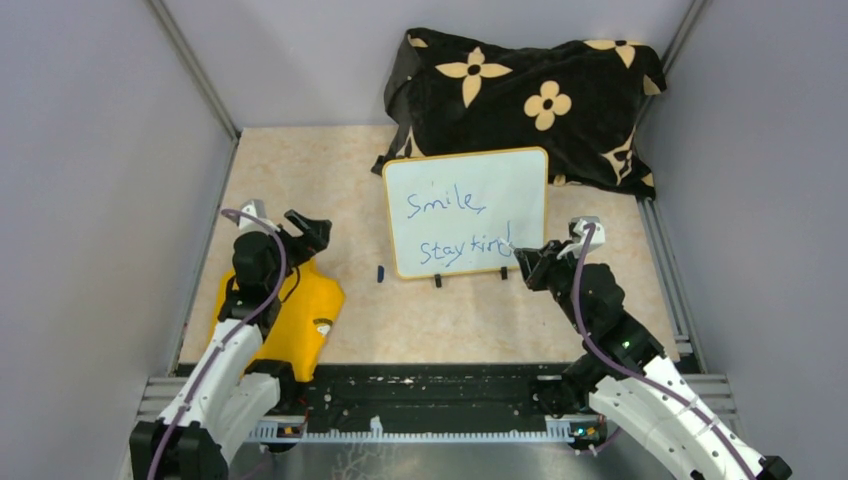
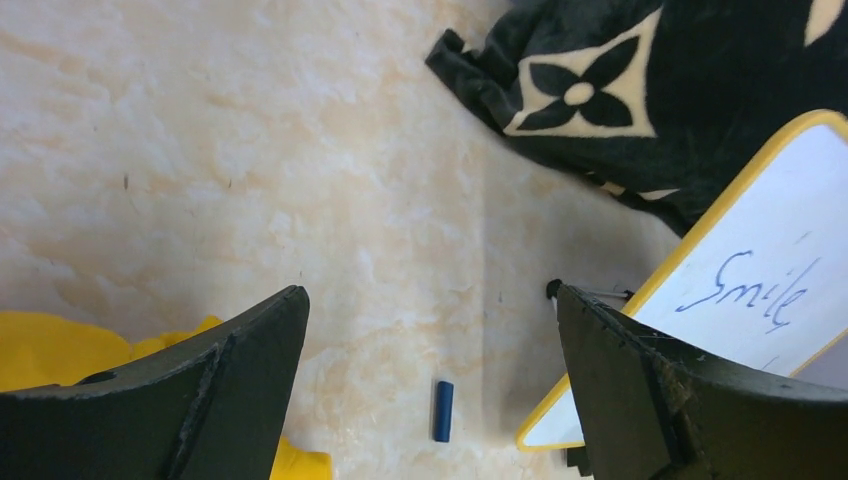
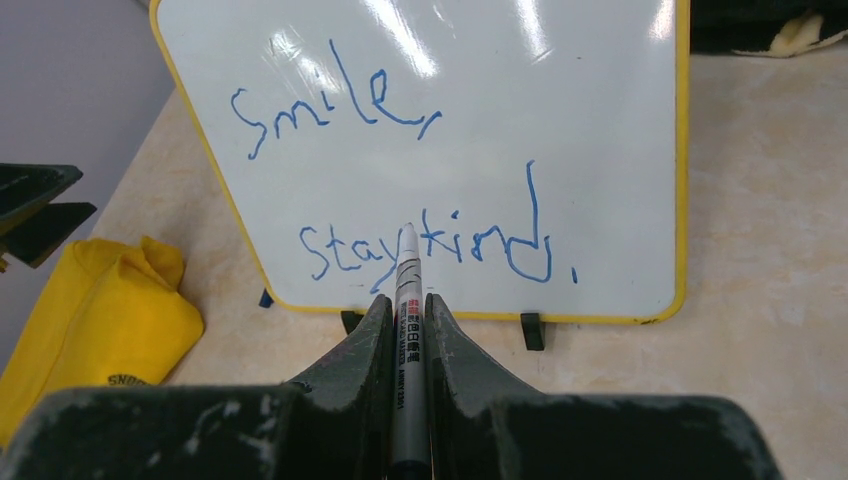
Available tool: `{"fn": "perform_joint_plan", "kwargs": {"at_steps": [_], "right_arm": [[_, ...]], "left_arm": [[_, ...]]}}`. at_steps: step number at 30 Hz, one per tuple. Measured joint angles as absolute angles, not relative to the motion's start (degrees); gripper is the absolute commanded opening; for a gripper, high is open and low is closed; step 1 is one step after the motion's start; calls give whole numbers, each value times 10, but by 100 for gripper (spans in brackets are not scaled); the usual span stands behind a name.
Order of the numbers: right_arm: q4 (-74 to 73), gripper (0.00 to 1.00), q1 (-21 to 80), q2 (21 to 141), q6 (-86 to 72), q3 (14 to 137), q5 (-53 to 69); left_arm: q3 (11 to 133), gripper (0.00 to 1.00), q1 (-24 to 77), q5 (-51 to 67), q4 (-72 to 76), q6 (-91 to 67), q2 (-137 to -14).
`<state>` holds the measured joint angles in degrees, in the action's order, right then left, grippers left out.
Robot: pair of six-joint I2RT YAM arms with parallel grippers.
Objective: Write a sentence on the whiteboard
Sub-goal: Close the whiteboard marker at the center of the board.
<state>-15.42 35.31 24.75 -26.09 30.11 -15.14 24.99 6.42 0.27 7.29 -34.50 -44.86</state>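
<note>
The whiteboard (image 1: 466, 211) stands on two small black feet mid-table, yellow-rimmed, with "Smile, stay kind." written in blue; it also shows as the whiteboard (image 3: 440, 150) and the whiteboard (image 2: 760, 300). My right gripper (image 3: 407, 300) is shut on a silver marker (image 3: 407, 330), whose tip points at the board's lower line, a little short of the surface. In the top view the right gripper (image 1: 522, 262) sits at the board's lower right corner. My left gripper (image 2: 430, 300) hangs open over the table left of the board, well left of the blue marker cap (image 2: 443, 410). The left gripper (image 1: 312, 232) holds nothing.
A black cloth with tan flowers (image 1: 530, 100) lies bunched behind the board. A yellow cloth (image 1: 290, 320) lies under the left arm near the front left. The blue cap (image 1: 381, 272) rests just left of the board's foot. Grey walls close in both sides.
</note>
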Motion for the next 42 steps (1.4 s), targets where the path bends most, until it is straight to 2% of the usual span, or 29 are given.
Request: {"fn": "perform_joint_plan", "kwargs": {"at_steps": [8,15,18,26,31,37,42], "right_arm": [[-155,0,353,238,-261,300,-152],[-155,0,353,230,-261,300,-156],[-155,0,353,230,-261,300,-159],[-155,0,353,231,-262,300,-165],[-154,0,353,243,-262,300,-166],[-155,0,353,257,-262,300,-169],[-155,0,353,257,-262,300,-170]], "left_arm": [[266,99,107,-64,31,-383,-536],[418,99,128,-65,-95,-310,-663],[463,99,128,-36,-112,-284,-698],[471,99,141,77,-134,-225,-749],[500,91,192,71,-173,-202,-790],[507,72,232,68,-194,-194,-835],[511,68,242,67,-205,-195,-873]]}}
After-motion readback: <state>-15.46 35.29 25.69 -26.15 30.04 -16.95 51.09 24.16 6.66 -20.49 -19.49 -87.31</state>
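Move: The marker cap lies on the table about 14 cm to the left hand's right, 4 cm nearer the base and some 18 cm below. From that hand, the whiteboard's middle is roughly 34 cm right and 8 cm ahead, 9 cm lower; the yellow cloth is about 12 cm left and 18 cm back, at table level. From the right hand, still gripping the open marker, the cap is some 34 cm left, level with it, 22 cm below. Left hand sinks about 13 cm and 11 cm right towards the cap, tipping down, fingers starting to close. ##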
